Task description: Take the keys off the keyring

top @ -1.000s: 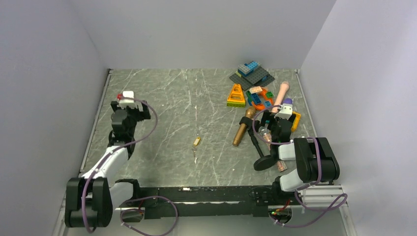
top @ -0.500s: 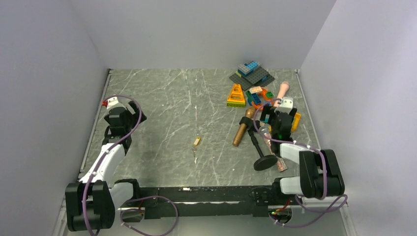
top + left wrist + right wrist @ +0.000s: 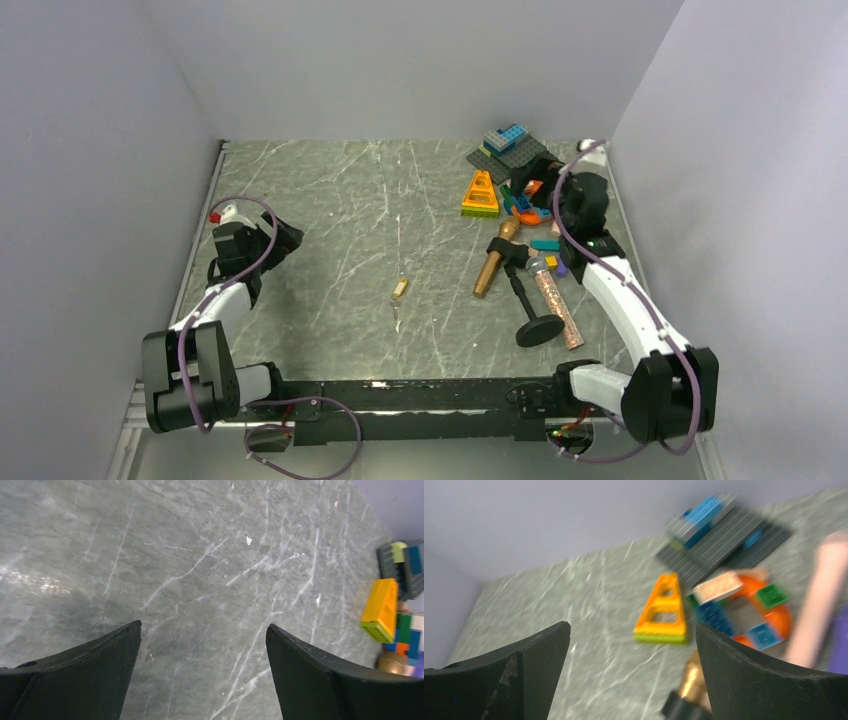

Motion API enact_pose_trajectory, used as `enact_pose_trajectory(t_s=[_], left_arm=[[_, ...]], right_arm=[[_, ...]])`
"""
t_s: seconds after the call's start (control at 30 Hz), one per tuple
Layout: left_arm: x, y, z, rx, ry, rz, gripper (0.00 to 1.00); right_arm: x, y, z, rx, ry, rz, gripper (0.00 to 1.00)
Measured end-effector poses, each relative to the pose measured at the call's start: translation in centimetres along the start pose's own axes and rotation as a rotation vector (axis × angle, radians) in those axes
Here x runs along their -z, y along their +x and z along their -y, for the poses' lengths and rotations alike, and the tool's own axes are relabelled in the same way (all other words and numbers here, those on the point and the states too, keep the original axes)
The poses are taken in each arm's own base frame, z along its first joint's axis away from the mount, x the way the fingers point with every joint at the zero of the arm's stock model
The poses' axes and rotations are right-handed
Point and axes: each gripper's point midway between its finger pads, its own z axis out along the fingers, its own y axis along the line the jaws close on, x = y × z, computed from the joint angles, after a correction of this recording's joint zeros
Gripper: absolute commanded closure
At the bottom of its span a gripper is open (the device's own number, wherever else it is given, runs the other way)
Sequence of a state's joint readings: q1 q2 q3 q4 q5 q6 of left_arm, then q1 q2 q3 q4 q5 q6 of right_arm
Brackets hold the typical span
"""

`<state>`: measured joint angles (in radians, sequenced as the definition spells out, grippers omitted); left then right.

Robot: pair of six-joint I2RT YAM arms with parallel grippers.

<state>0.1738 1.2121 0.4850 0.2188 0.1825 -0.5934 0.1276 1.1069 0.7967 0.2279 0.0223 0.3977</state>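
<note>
A tiny yellow key [image 3: 401, 288] tag lies flat on the grey marbled table [image 3: 330, 200], near its middle. A thin grey sliver that may be the key and keyring [image 3: 396, 316] trails just below it; it is too small to make out. My left gripper [image 3: 288, 238] hangs open at the left side, far from the key, and the left wrist view shows only bare table between its fingers [image 3: 100, 680]. My right gripper [image 3: 527, 188] is open over the toy pile at the back right. Neither wrist view shows the key.
A gold toy microphone [image 3: 490, 270] on a black stand with a round base [image 3: 539, 329] lies right of centre, beside a glitter tube [image 3: 556, 300]. At the back right are an orange triangle piece [image 3: 663, 611], a grey baseplate [image 3: 724, 535] and an orange ring of bricks [image 3: 744, 610].
My right arm has swung from beside the microphone stand to the back right, over the bricks. My left arm has lowered its gripper and turned it. Both grippers stayed open.
</note>
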Motion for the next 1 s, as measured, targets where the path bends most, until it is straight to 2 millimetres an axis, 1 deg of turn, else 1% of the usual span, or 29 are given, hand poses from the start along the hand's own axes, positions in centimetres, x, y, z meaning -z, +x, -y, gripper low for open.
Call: enact_pose_trajectory(t_s=[0.03,0.07,0.13,0.2,0.37,0.43,0.5,0.53,0.57,0.63,0.7,0.8,0.87,0.9,1.0], left_arm=[[-0.1,0.2,0.0,0.021,0.017,-0.014,0.02],[-0.2,0.3,0.1,0.035,0.033,-0.022,0.02],[-0.3,0.4,0.6,0.052,0.072,-0.036,0.02],[-0.3,0.5,1.2,0.051,0.099,-0.048,0.02],[0.0,1.4,2.2,0.011,0.102,-0.080,0.02],[0.4,1.6,3.0,-0.030,0.109,-0.076,0.02],[1.0,1.7,4.2,-0.083,0.122,-0.058,0.02],[1.2,1.6,4.7,-0.103,0.130,-0.049,0.02],[1.4,1.5,5.2,-0.126,0.139,-0.041,0.02],[1.5,1.3,5.6,-0.146,0.139,-0.029,0.02],[1.5,1.1,5.5,-0.160,0.128,-0.022,0.02],[1.5,1.0,5.1,-0.171,0.109,-0.015,0.02],[1.6,0.7,5.1,-0.180,0.107,-0.004,0.02],[1.7,0.6,5.2,-0.186,0.109,0.004,0.02],[2.1,0.3,5.8,-0.202,0.125,0.021,0.02]], right_arm=[[-0.4,0.8,-0.8,-0.021,-0.017,-0.046,0.00],[-0.7,2.3,-2.0,-0.045,-0.038,-0.114,0.01],[-0.3,5.5,-3.9,-0.084,-0.069,-0.233,0.03],[0.8,9.1,-5.7,-0.142,-0.096,-0.366,0.06],[3.8,16.5,-9.4,-0.289,-0.150,-0.605,0.09],[5.0,19.0,-11.0,-0.328,-0.168,-0.689,0.11],[6.1,21.4,-13.3,-0.362,-0.201,-0.765,0.15],[6.3,21.9,-13.8,-0.369,-0.208,-0.779,0.17],[6.7,22.8,-14.7,-0.378,-0.222,-0.805,0.18],[7.2,24.7,-16.0,-0.388,-0.245,-0.850,0.22],[7.7,27.2,-16.6,-0.389,-0.241,-0.910,0.25],[8.2,30.8,-16.4,-0.395,-0.209,-0.994,0.31],[8.3,32.3,-16.1,-0.400,-0.189,-1.031,0.33],[8.3,33.0,-16.0,-0.402,-0.181,-1.046,0.34],[7.6,33.1,-16.8,-0.416,-0.198,-1.045,0.38]])
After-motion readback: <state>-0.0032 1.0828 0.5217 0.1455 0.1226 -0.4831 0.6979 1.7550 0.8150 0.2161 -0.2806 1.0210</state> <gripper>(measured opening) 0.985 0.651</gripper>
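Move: The keyring with its yellow tag lies about 30 cm to the right gripper's left, 15 cm back and some 26 cm below. From that same gripper, the gold microphone is 8 cm left and 7 cm back, the black stand 1 cm left and 16 cm back, and the yellow triangle block 11 cm left and 7 cm ahead, all some 25 cm lower. From the left gripper the keyring is about 27 cm right, 11 cm back and 8 cm down. Swing the right gripper about 27 cm left while sinking some 23 cm and drawing back about 12, down towards the keyring; let the last stretch be mostly a drop. On the way tip the fingers well down, turn them some 30 degrees counter-clockwise and close them partway, to about two-thirds open, still empty. Shift the open left gripper about 5 cm right, then raise it 4 cm. ##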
